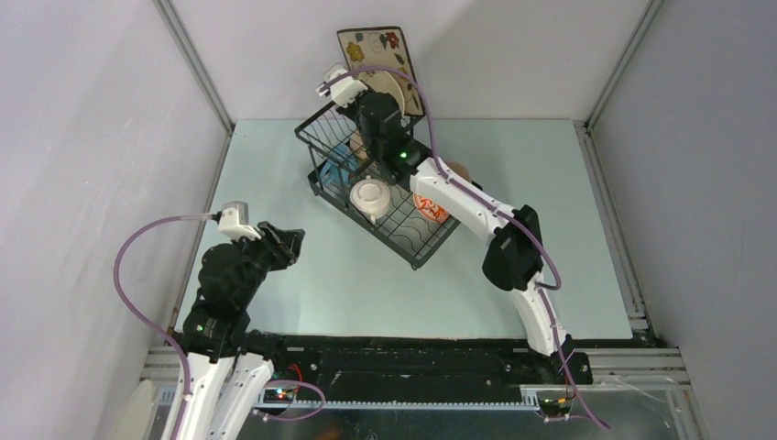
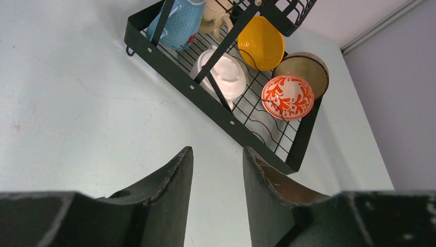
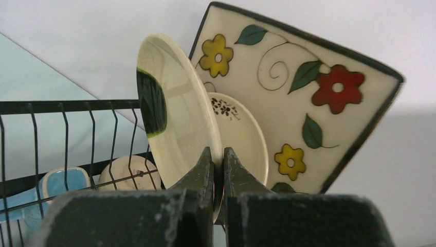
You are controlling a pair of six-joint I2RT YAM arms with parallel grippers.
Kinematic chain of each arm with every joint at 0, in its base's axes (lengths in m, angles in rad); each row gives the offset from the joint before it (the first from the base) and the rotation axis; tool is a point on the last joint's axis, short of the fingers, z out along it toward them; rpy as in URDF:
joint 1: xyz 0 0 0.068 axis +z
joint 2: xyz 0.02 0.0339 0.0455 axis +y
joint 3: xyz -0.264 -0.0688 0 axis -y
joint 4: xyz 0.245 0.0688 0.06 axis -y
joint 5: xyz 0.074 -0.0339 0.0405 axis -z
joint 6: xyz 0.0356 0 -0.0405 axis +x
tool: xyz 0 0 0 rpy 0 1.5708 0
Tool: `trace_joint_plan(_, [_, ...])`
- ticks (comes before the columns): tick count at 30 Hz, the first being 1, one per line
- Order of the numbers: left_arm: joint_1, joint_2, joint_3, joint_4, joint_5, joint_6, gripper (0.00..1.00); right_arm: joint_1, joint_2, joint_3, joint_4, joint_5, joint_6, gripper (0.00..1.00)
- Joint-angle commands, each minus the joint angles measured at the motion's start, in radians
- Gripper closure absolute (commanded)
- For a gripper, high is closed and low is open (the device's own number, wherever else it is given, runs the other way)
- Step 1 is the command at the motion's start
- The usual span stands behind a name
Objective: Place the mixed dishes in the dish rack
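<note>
My right gripper (image 3: 217, 154) is shut on the lower rim of the cream round plate (image 3: 175, 113), which stands on edge over the raised basket of the black dish rack (image 1: 421, 240). The square cream floral plate (image 3: 308, 92) leans just behind it. On the rack's flat tray sit the white two-handled bowl (image 2: 226, 72), orange-yellow bowl (image 2: 261, 42), red-patterned bowl (image 2: 288, 96) and tan bowl (image 2: 308, 69). The blue mug (image 2: 180, 25) and beige mug (image 2: 213, 15) lie under the basket. My left gripper (image 2: 217, 154) hangs open over bare table, left of the rack, holding nothing.
A smaller cream dish (image 3: 241, 128) with a dark print stands between the round plate and the floral plate. Grey walls close in the table at the back and on both sides. The rack sits at an angle at the table's far middle.
</note>
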Motion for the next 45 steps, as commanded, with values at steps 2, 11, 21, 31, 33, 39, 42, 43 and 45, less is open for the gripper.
trace_joint_plan(2, [0.002, 0.01, 0.01, 0.009, -0.004, 0.033, 0.54, -0.002, 0.055, 0.1, -0.024, 0.045, -0.01, 1.0])
trace_joint_plan(11, [0.004, 0.009, 0.008, 0.005, 0.002, 0.033, 0.54, -0.004, 0.067, 0.039, -0.086, 0.055, 0.113, 0.95])
trace_joint_plan(21, [0.004, 0.014, 0.007, 0.002, 0.004, 0.033, 0.54, -0.015, 0.045, 0.042, -0.128, 0.073, 0.174, 0.44])
trace_joint_plan(31, [0.004, 0.029, 0.006, -0.001, 0.006, 0.036, 0.53, -0.008, -0.084, 0.036, -0.19, 0.048, 0.212, 0.18])
trace_joint_plan(33, [0.005, 0.034, 0.007, -0.004, 0.006, 0.036, 0.53, -0.007, -0.125, 0.011, -0.202, 0.025, 0.234, 0.05])
trace_joint_plan(39, [0.005, 0.04, 0.005, -0.008, 0.004, 0.037, 0.52, -0.011, -0.267, -0.127, -0.191, -0.018, 0.292, 0.01])
trace_joint_plan(42, [0.005, 0.045, 0.004, -0.011, 0.004, 0.043, 0.51, -0.018, -0.343, -0.21, -0.186, -0.028, 0.33, 0.0])
trace_joint_plan(43, [0.005, 0.047, 0.005, -0.012, 0.006, 0.045, 0.5, -0.021, -0.39, -0.265, -0.18, -0.031, 0.339, 0.0])
trace_joint_plan(45, [0.005, 0.05, 0.005, -0.015, 0.01, 0.053, 0.48, -0.03, -0.467, -0.364, -0.159, -0.045, 0.364, 0.01])
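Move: The right hand already holds a small cream plate on edge by its near rim; its slot in the upper rack lies about 4 cm ahead, 1 cm left and some 8 cm below. The other small plate stands roughly 3 cm ahead, 5 cm right and 3 cm below the hand, the flowered square plate about 9 cm ahead, 6 cm right and 2 cm above. From the left hand the slot is some 32 cm ahead, 14 cm right and 7 cm up. Right hand lowers the cream plate some 6 cm into the upper rack, opens, then withdraws up, back, rightward. ##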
